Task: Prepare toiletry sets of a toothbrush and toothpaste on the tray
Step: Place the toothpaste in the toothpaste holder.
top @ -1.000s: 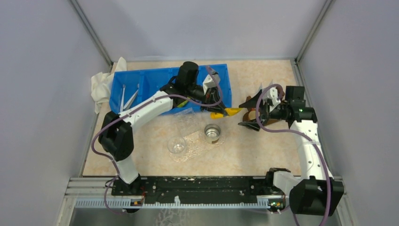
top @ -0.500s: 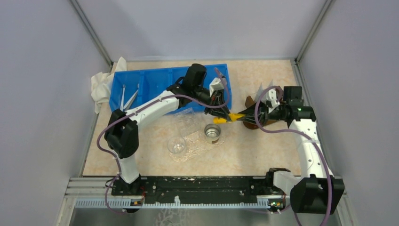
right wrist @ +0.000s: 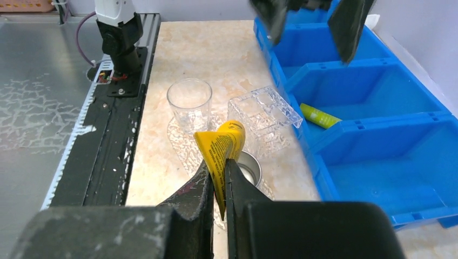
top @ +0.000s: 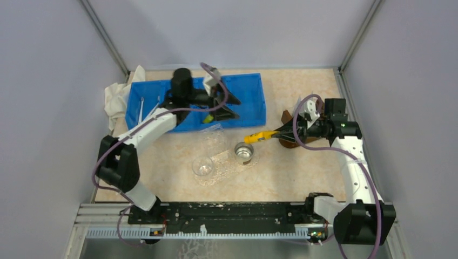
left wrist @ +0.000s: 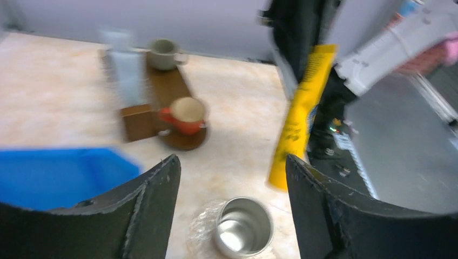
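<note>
My right gripper (right wrist: 217,162) is shut on the flat end of a yellow toothpaste tube (right wrist: 221,143), holding it above a steel cup (right wrist: 249,167). From above, the yellow toothpaste tube (top: 258,136) sticks out leftward from the right gripper (top: 274,135). My left gripper (top: 229,105) hangs open and empty over the blue bin (top: 254,102). In the left wrist view the left gripper (left wrist: 232,159) frames the steel cup (left wrist: 243,232), with the yellow tube (left wrist: 300,118) apart on the right. Toothbrushes (top: 146,109) lie in the bin's left compartment. A clear textured tray (top: 221,164) bears the cups.
A green-yellow tube (right wrist: 320,115) lies in the bin's middle compartment. A glass cup (right wrist: 189,100) and a clear plastic box (right wrist: 263,110) stand by the steel cup. A brown wooden board (left wrist: 167,91) with mugs sits at the right. A white cloth (top: 116,97) lies left of the bin.
The right gripper closed on the yellow tube's end. The left gripper let go of the tube, opened, and swung back left over the blue bin.
</note>
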### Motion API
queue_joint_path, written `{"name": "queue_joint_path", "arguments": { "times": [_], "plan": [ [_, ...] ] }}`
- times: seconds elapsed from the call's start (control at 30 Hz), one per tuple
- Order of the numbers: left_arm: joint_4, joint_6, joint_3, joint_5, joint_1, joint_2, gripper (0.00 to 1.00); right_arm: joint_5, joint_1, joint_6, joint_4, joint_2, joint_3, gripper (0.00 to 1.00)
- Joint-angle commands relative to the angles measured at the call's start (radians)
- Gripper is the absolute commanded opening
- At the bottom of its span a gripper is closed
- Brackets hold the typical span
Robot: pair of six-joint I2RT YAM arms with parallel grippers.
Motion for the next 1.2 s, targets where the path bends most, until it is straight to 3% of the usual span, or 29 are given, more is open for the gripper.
{"name": "queue_joint_path", "arguments": {
  "times": [0.0,0.13,0.3,0.47,0.6,0.87,1.17],
  "plan": [
    [0.612,-0.421,-0.182,-0.053,0.182,-0.092,0.78,-0.023,0.015,0.086,0.092,0.006,0.045,0.00],
    [0.821,-0.564,-0.277,-0.120,0.281,-0.115,0.79,0.046,0.038,0.254,0.220,0.010,0.041,0.00],
    [0.738,-0.487,-0.326,-0.239,0.336,-0.165,0.85,0.202,0.101,0.447,0.350,0.026,0.082,0.00],
    [0.528,-0.291,-0.343,-0.436,0.341,-0.247,0.93,0.326,0.183,0.464,0.268,0.123,0.241,0.00],
    [0.521,-0.233,-0.382,-0.542,0.342,-0.297,0.99,0.454,0.290,0.465,0.205,0.218,0.378,0.00],
    [0.508,-0.189,-0.436,-0.706,0.353,-0.357,1.00,0.706,0.482,0.516,0.132,0.406,0.626,0.00],
    [0.558,-0.163,-0.521,-0.889,0.360,-0.440,0.99,0.854,0.597,0.565,0.073,0.629,0.856,0.00]
  ]
}}
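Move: The toothpaste holder, the clear box on the lacy mat, lies about 22 cm to the right hand's left, 8 ahead and 20 below. Also from that hand and low, the metal cup is some 11 cm left and 3 ahead, the clear glass about 27 left and 2 back, and the green toothpaste roughly 22 left and 18 ahead. From the left hand the holder is about 8 cm left, level fore-and-aft, and 20 below. Right hand carries yellow toothpaste about 17 cm left-forward towards the holder, tipping down; left withdraws left-forward, opening wider. ##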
